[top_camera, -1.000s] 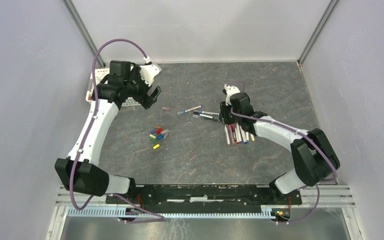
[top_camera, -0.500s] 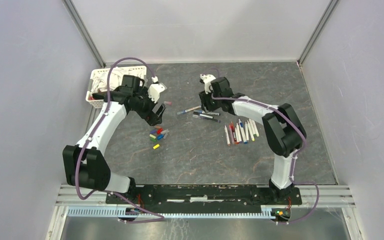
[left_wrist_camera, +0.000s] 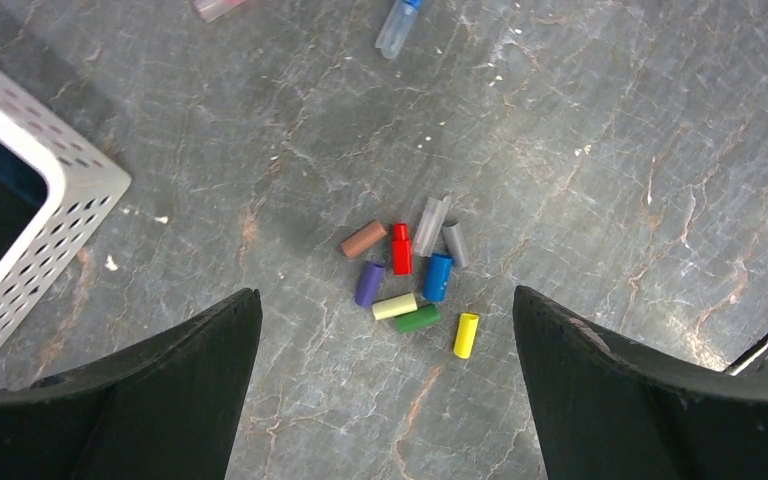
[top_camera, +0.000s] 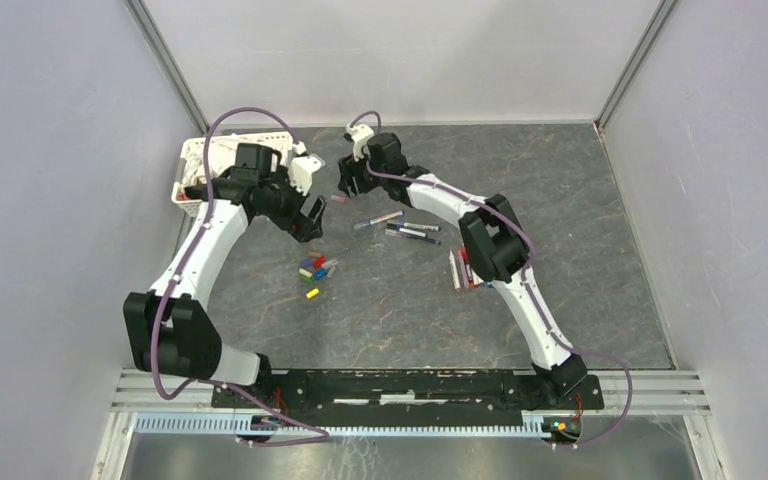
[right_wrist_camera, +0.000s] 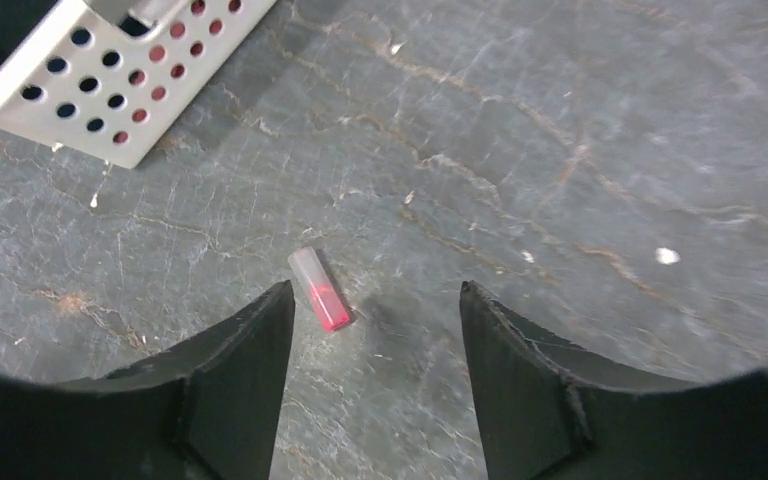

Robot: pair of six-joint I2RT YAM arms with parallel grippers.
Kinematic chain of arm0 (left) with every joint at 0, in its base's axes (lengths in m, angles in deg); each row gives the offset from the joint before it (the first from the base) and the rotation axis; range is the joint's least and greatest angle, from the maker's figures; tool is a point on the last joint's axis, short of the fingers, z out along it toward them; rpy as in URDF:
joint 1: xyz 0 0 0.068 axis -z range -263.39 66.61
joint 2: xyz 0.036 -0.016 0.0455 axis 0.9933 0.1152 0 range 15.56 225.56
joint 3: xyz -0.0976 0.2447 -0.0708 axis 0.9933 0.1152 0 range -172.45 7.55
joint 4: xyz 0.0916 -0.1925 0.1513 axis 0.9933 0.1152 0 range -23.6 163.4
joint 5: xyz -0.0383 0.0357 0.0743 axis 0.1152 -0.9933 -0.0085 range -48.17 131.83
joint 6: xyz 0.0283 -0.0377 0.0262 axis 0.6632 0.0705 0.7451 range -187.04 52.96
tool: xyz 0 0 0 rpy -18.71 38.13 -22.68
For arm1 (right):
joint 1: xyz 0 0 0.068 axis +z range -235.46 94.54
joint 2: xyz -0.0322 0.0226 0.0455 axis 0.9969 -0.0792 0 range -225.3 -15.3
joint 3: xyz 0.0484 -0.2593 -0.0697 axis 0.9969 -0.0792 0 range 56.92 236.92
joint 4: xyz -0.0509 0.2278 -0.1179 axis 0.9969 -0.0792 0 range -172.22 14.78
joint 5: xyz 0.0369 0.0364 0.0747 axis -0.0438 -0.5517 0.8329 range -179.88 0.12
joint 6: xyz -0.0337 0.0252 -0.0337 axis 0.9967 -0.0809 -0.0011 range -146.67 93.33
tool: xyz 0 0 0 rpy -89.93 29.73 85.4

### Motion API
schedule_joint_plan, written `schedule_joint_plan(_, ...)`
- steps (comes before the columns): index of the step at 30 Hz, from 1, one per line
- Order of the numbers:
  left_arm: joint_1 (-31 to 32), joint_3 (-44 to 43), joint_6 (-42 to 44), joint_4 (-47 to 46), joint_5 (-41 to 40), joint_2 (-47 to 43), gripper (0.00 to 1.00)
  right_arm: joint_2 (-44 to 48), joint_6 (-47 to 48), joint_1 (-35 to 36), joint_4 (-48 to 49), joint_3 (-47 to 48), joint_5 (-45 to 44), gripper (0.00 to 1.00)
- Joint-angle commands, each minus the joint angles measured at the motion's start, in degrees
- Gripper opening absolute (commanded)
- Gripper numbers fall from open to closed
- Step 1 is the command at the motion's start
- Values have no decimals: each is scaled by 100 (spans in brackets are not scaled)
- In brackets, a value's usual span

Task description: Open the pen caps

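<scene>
Several loose pen caps (left_wrist_camera: 410, 275) in brown, red, blue, purple, green, yellow and grey lie heaped on the table (top_camera: 315, 268). My left gripper (left_wrist_camera: 385, 294) hovers open above them with nothing between its fingers (top_camera: 310, 218). A separate clear cap with a pink end (right_wrist_camera: 320, 290) lies on the table (top_camera: 338, 198), just off the left fingertip of my right gripper (right_wrist_camera: 375, 288), which is open and empty (top_camera: 348, 180). A few pens (top_camera: 378, 219) (top_camera: 412, 232) lie mid-table. More pens (top_camera: 465, 268) lie in a row partly behind my right forearm.
A white perforated basket (top_camera: 200, 165) stands at the far left, close to both grippers; its corner shows in the left wrist view (left_wrist_camera: 30, 230) and the right wrist view (right_wrist_camera: 110, 90). A pen end (left_wrist_camera: 398, 25) lies beyond the cap heap.
My right arm has swung from the row of pens leftward to the pink-ended cap, its jaws widening. My left gripper has come down closer to the cap heap.
</scene>
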Motion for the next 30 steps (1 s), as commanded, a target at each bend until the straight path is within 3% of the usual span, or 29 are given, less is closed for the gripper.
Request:
schedule_joint_plan(1,-271,-339,-320,61,273,-25,100,-404,-405,-22,710,293,565,68)
schedule_joint_plan(9,-603,-529,-243,162,508,-63,100,-916,-531,-4,930,497,1463,69)
schedule_joint_plan(19,-779,-490,-110,219,508,0,100,-729,-118,342,767,16,2229,59)
schedule_joint_plan(22,-965,-464,-40,274,513,-10,100,-609,-130,422,659,-184,2275,52)
schedule_joint_plan(30,-1025,-375,63,361,599,-100,100,447,-35,590,1104,-2006,1934,26)
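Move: The pink-and-clear pen cap lies about 4 cm to the right hand's left, 2 cm back and 7 cm below. From that hand, the blue-ended pen is roughly 7 cm back and 5 cm to the right, while the pile of loose caps sits some 19 cm back and 9 cm left. The white basket's middle is about 27 cm left and 4 cm ahead. From the left hand, the pink cap is around 18 cm ahead and 7 cm right. Down and a little left first: the right hand drops about 4 cm to the pink cap with fingers spread slightly wider, then sweeps back some 10 cm towards the loose caps, drifting left and swinging counter-clockwise by roughly 20 degrees. Its fingers close during the sweep and end around the cap's pink end. The empty left hand, still open, slides about 5 cm left, clearing the way. ##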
